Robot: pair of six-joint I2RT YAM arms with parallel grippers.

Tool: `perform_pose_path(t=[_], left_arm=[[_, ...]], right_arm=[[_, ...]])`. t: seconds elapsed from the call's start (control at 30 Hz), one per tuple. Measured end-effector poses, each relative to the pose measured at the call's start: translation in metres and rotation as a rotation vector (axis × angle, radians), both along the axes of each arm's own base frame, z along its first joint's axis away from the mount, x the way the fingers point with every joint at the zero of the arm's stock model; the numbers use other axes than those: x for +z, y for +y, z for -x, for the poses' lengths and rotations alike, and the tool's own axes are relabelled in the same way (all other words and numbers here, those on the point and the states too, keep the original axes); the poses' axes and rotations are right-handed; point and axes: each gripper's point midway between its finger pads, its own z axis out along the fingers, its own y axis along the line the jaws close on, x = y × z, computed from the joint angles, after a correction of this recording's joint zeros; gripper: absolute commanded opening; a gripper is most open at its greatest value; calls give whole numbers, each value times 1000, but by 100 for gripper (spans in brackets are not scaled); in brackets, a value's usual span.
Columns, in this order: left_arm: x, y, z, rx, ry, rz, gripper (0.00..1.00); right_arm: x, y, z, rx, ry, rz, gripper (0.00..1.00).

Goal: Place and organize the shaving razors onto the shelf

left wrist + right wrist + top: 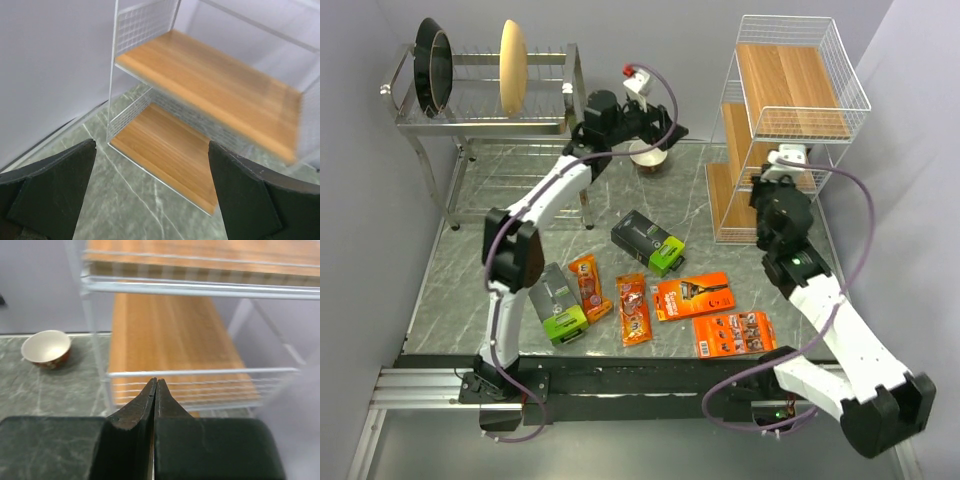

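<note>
Six shaving razors lie on the marble table in the top view: two dark grey boxes with green ends point(648, 241) point(558, 303), two narrow orange blister packs point(589, 286) point(633, 308) and two flat orange cards point(694, 296) point(733, 333). The shelf point(790, 90) stands at the back right, its wooden boards bare point(210, 85) point(170, 335). My left gripper point(660, 132) point(152, 165) hovers at the back centre, open and holding nothing, facing the shelf. My right gripper point(778, 172) point(156, 382) sits just in front of the shelf's lower boards, fingers pressed together with nothing between them.
A steel dish rack point(490, 90) with plates stands at the back left. A small bowl point(648, 157) point(46, 348) rests on the table just under the left gripper, left of the shelf. Walls close in behind and on both sides.
</note>
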Motion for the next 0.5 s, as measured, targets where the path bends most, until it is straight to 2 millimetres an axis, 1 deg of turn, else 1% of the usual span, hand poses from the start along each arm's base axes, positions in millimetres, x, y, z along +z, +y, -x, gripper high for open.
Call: perform_pose_path(t=[0.07, 0.17, 0.2, 0.27, 0.3, 0.37, 0.4, 0.43, 0.5], left_arm=[[-21, -10, -13, -13, 2, 0, 100], [-51, -26, -28, -31, 0, 2, 99], [-60, -30, -31, -38, 3, 0, 99], [-72, -39, -34, -46, 1, 9, 100], [-77, -44, -36, -50, -1, 15, 99], [-82, -51, -38, -44, -8, 30, 99], [-85, -54, -38, -41, -4, 33, 99], [-85, -55, -38, -37, -4, 38, 99], [-87, -57, -37, -30, 5, 51, 99]], right_arm=[[8, -9, 12, -9, -12, 1, 0], [21, -18, 33, 0, -43, 11, 0], [23, -21, 40, 1, -51, 13, 6], [25, -25, 53, 11, -52, 12, 32], [24, -23, 56, 27, -48, 8, 48], [24, -18, 61, 70, -43, -5, 57], [24, -14, 61, 95, -41, -7, 62], [23, -10, 59, 115, -36, -8, 64], [14, -1, 48, 141, -4, -5, 68]])
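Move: The left hand is open; the middle of the wire shelf lies about 22 cm to its right, some 6 cm ahead and roughly 16 cm lower, with the bowl about 18 cm ahead, 6 cm left and 31 cm down. From the shut right hand, the shelf's middle is about 17 cm ahead, 6 cm right and 16 cm down, and the upright green-labelled box is some 6 cm ahead, 17 cm left and 32 cm down. The left hand, fingers kept wide open and pointing at the shelf's left side, sinks about 9 cm while sliding some 6 cm right and 4 cm forward, bringing it down towards the lower boards. Meanwhile the right hand, already shut on nothing visible, backs some 6 cm off the shelf's front, rising and edging right by about 2 cm each, then opens to more than half as it eases forward and left again with a slight counter-clockwise turn. ##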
